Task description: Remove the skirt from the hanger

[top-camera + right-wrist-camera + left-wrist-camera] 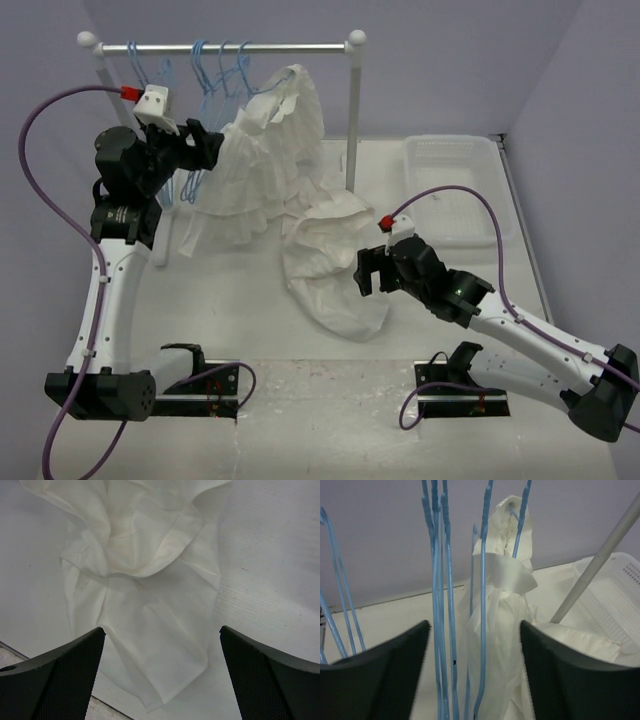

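The skirt [325, 285], plain white and crumpled, lies on the table right of centre, off any hanger; the right wrist view shows it [145, 595] spread below the camera. My right gripper [368, 270] [162, 628] hovers at its right edge, open, holding nothing. Several light-blue wire hangers [213, 95] hang on the rail. My left gripper [215, 145] [474, 625] is raised among them, its jaws apart with hanger wires [483, 605] standing between the fingers, ungripped. Which hanger bore the skirt I cannot tell.
A white ruffled garment [255, 170] [505, 580] hangs from the rail [240, 46] just right of the left gripper. The rack's right post [353, 120] [600, 560] stands behind the skirt. A white plastic basket [455, 190] [620, 595] sits at back right.
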`<action>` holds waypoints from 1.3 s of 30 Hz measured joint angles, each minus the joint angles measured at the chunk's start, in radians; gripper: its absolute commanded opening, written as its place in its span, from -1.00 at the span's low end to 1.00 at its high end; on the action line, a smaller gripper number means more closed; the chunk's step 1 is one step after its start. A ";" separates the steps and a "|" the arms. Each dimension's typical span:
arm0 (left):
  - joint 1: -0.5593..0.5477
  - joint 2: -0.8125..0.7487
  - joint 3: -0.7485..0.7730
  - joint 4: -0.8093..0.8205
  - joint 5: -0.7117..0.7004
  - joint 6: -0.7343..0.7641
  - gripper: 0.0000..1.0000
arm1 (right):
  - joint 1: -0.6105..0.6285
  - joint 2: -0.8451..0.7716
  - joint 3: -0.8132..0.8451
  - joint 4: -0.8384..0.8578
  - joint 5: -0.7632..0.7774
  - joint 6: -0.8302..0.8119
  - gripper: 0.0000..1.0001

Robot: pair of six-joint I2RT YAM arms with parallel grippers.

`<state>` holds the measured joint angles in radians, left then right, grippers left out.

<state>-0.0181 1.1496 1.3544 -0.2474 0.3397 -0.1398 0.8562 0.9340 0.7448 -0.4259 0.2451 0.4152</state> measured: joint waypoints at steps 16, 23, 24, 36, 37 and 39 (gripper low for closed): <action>-0.003 -0.206 -0.024 -0.116 -0.146 -0.116 1.00 | 0.000 -0.046 0.003 -0.015 0.023 0.007 0.98; -0.003 -0.285 -0.093 -0.286 -0.191 -0.176 1.00 | 0.000 -0.139 0.016 -0.038 0.082 0.033 0.98; -0.003 -0.299 -0.101 -0.312 -0.201 -0.180 1.00 | 0.000 -0.143 0.018 -0.039 0.080 0.033 0.98; -0.003 -0.433 -0.108 -0.510 -0.301 -0.174 1.00 | 0.027 0.304 0.072 0.113 -0.106 0.021 0.98; -0.003 -0.438 -0.109 -0.517 -0.304 -0.173 1.00 | 0.032 0.370 0.086 0.123 -0.102 0.041 0.98; -0.003 -0.442 -0.109 -0.526 -0.304 -0.171 1.00 | 0.039 0.478 0.121 0.134 -0.076 0.077 0.98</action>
<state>-0.0212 0.7078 1.2453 -0.7734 0.0360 -0.3103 0.8948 1.4117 0.8654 -0.2924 0.1688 0.4923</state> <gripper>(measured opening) 0.997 0.989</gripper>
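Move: The right hand's open fingers are about 14 cm above the skirt on the table, whose middle lies some 5 cm ahead and 5 cm to their left. The rack's right foot is 17 cm ahead, 2 cm left, and the white basket 22 cm ahead, 20 cm right, both near table height. From the left hand the table skirt lies 10 cm back, 20 cm right, 38 cm below; the blue hangers are 4 cm straight ahead, reaching slightly higher, the hanging skirt 7 cm ahead, 7 cm right and 5 cm lower. Coming free of the hanger wires, the left fingers finish opening and the hand backs away some 14 cm, drifting left, rising briefly then sinking, and turning counter-clockwise about 20 degrees with its fingertips tipping down. The right hand, after waiting, lifts about 4 cm with a slight shift right, then swings left and dives towards the table skirt, tilting down, fingers kept wide open. ##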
